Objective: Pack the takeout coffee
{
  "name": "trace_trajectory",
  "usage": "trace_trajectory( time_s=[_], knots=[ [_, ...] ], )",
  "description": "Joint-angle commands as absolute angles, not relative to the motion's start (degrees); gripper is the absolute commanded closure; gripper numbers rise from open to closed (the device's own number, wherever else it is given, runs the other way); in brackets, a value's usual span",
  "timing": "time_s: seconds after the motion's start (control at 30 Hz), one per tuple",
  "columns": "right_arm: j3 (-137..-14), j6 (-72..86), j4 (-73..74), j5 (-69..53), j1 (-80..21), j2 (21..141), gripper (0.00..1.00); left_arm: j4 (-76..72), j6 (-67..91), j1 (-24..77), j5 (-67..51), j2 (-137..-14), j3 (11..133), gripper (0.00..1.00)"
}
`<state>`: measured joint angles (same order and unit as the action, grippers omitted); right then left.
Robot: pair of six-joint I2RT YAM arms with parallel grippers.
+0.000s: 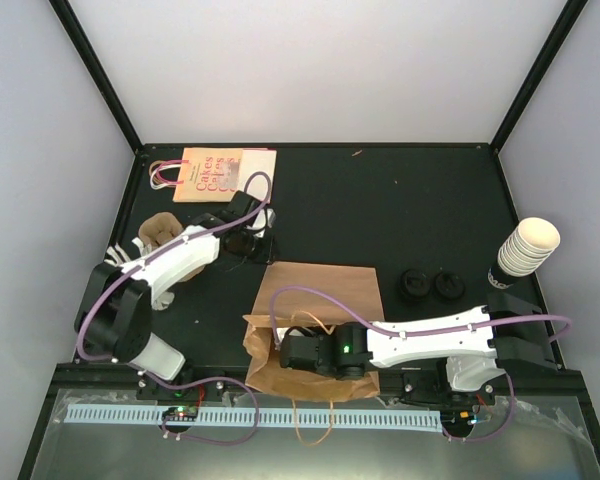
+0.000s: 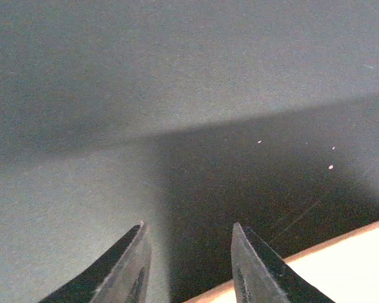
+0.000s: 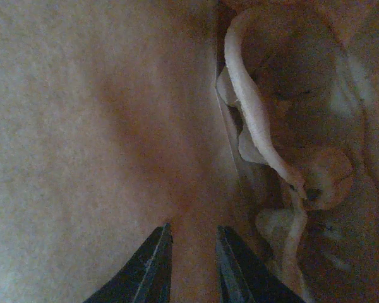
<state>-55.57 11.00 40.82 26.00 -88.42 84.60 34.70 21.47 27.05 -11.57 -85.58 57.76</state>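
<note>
My left gripper (image 1: 255, 225) hovers over the black table just below a pink printed bag (image 1: 212, 174). In the left wrist view its fingers (image 2: 188, 224) stand open with only bare table between them. A small pale shape (image 1: 266, 216) peeks out at its right side; I cannot tell whether that is the takeout coffee. The brown paper bag (image 1: 325, 290) lies near the front. My right gripper (image 1: 280, 350) is at its crumpled left mouth. In the right wrist view the jaws (image 3: 192, 226) stand a narrow gap apart against brown paper, pinching nothing visible, beside a pale handle (image 3: 256, 113).
A tilted stack of lidless cream cups (image 1: 525, 250) stands at the right edge. Two black lids (image 1: 430, 285) lie right of the brown bag. Brown pulp trays (image 1: 160, 230) sit at the left by the left arm. A pale, orange-rimmed edge (image 2: 341, 265) crosses the left wrist view's corner.
</note>
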Motion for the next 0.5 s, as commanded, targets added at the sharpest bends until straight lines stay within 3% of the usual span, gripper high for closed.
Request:
trace_trajectory(
  time_s=[0.0,0.33,0.47],
  knots=[
    [-57.04,8.85,42.59,28.43,-88.84,84.72,0.76,32.58,18.38,26.81,-16.35,-89.37,61.53,0.58],
    [-56.38,8.65,43.53,29.48,-88.81,84.07,0.76,31.56,16.21,26.81,-21.51,-93.78,64.09,0.41],
    [-56.16,8.46,43.68,29.81,-88.93,84.14,0.76,31.45,15.68,26.81,-22.73,-94.41,64.89,0.29]
  ],
)
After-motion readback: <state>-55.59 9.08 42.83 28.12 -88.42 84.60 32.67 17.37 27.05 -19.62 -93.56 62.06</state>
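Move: The bag's far end, the part facing away from the robot, lies about 8 cm to the left hand's right, some 2 cm back and 3 cm below. The loose cup tray sits roughly 20 cm to that hand's left and 5 cm ahead, and the flat printed bag about 19 cm ahead and 8 cm left, both near table level. From the right hand, at the bag's mouth, the far end lies some 18 cm ahead and 6 cm right. No new contact is made. The left hand heads right towards the bag's far end, travelling about 3 cm and sinking a good 1 cm early on, with a slight reach forward. Its wrist turns clockwise some 7 degrees while its partly open fingers spread to about two thirds. The right hand stays within the bag's mouth, drifting barely 1 cm with its finger gap unchanged. ##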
